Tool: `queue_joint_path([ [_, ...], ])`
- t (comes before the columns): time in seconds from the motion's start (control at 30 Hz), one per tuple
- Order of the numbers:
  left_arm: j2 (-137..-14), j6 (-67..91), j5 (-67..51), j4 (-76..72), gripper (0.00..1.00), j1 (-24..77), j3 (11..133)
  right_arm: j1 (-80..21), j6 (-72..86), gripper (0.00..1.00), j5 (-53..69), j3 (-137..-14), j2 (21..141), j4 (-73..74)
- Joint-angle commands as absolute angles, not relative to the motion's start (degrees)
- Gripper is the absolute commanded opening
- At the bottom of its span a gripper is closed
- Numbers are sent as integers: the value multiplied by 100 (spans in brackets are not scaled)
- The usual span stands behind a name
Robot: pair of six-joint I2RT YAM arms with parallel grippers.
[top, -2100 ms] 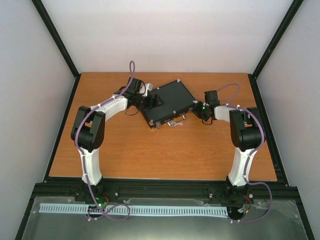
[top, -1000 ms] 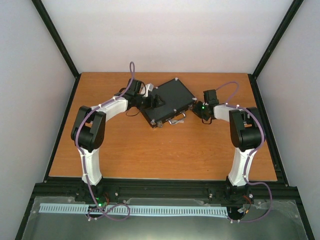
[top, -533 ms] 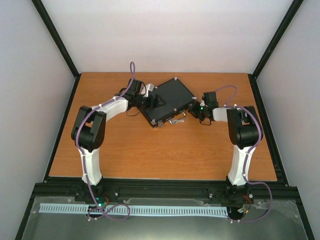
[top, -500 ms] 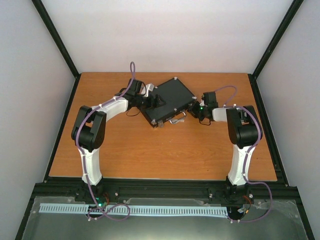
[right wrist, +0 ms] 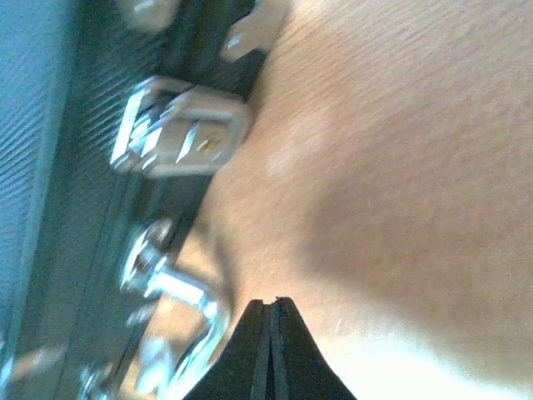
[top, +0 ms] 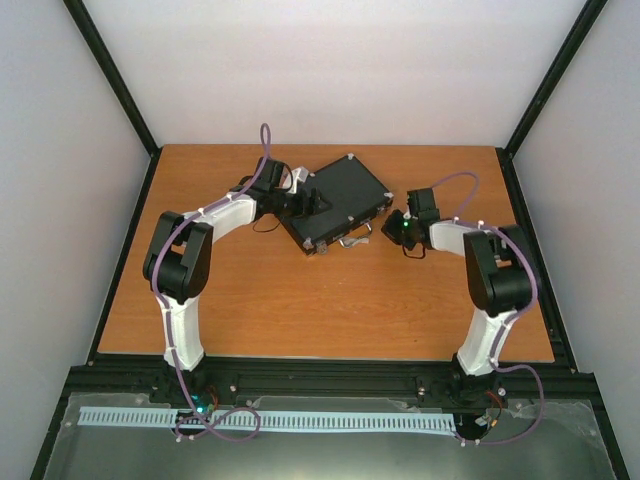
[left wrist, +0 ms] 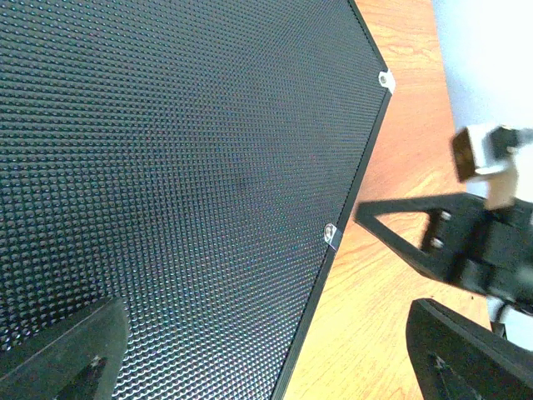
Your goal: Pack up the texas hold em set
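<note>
The texas hold em set shows as a black flat case (top: 340, 195), shut and lying askew at the back middle of the table. Its silver handle (top: 352, 240) points toward me. My left gripper (top: 313, 202) hovers open over the case's left part. In the left wrist view the studded lid (left wrist: 166, 167) fills the frame, and the left gripper (left wrist: 266, 367) straddles the lid's edge, one finger over the lid and one over the wood. My right gripper (top: 388, 222) is shut and empty, just right of the case's front. Its tip (right wrist: 271, 304) lies beside the handle (right wrist: 187, 312), below a silver latch (right wrist: 183, 133).
The orange wooden table (top: 330, 300) is bounded by a black frame (top: 330, 375) at the near edge and by white walls on the other sides. A white connector and black bracket (left wrist: 483, 158) of my right arm stand to the right of the case.
My right gripper has drawn back a little from the case's front, toward me, and its elbow has swung outward. The left arm and the case have stayed put.
</note>
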State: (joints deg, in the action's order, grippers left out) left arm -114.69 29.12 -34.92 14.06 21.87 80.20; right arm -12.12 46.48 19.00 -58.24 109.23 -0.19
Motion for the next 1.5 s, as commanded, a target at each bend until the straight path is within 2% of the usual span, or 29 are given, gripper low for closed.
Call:
queue_joint_path([
  [0.0, -12117, 3111, -3468, 2944, 95, 2404, 7620, -1575, 3831, 3, 1542, -5719, 9994, 929],
  [0.23, -12134, 3111, -3445, 2937, 95, 2413, 7573, -2527, 3215, 3, 2671, -6018, 10130, 1206],
  [0.6, -12066, 3085, -3400, 2988, 95, 2408, 7538, -3268, 3771, 3, 3086, -6059, 10865, 388],
  [1.0, -12111, 3047, -3374, 3015, 94, 2408, 7532, -3322, 4317, 3, 3004, -5650, 11081, -774],
  [1.47, -12068, 3002, -3353, 3015, 94, 2408, 7454, -3322, 4897, 3, 2333, -5750, 11442, -1024],
])
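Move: The briefcase's left latch, next for the right hand, lies about 18 cm to its left and 8 cm back towards the base, near the hand's own height. The handle sits between, some 8 cm left and 5 cm back, and the right latch is about 4 cm ahead and 2 cm left. From the left hand, out over the lid, the left latch lies some 11 cm back, 1 cm right and 5 cm lower. The briefcase's left latch is what the right hand goes to: its shut fingers leave the right latch, swing about 17 cm left and 10 cm back, arching some 5 cm up over the handle and down, while turning about 30 degrees counter-clockwise. They then ease slightly forward and down, fingertips right up against the latch. The left hand stays put on the lid, fingers wide. ##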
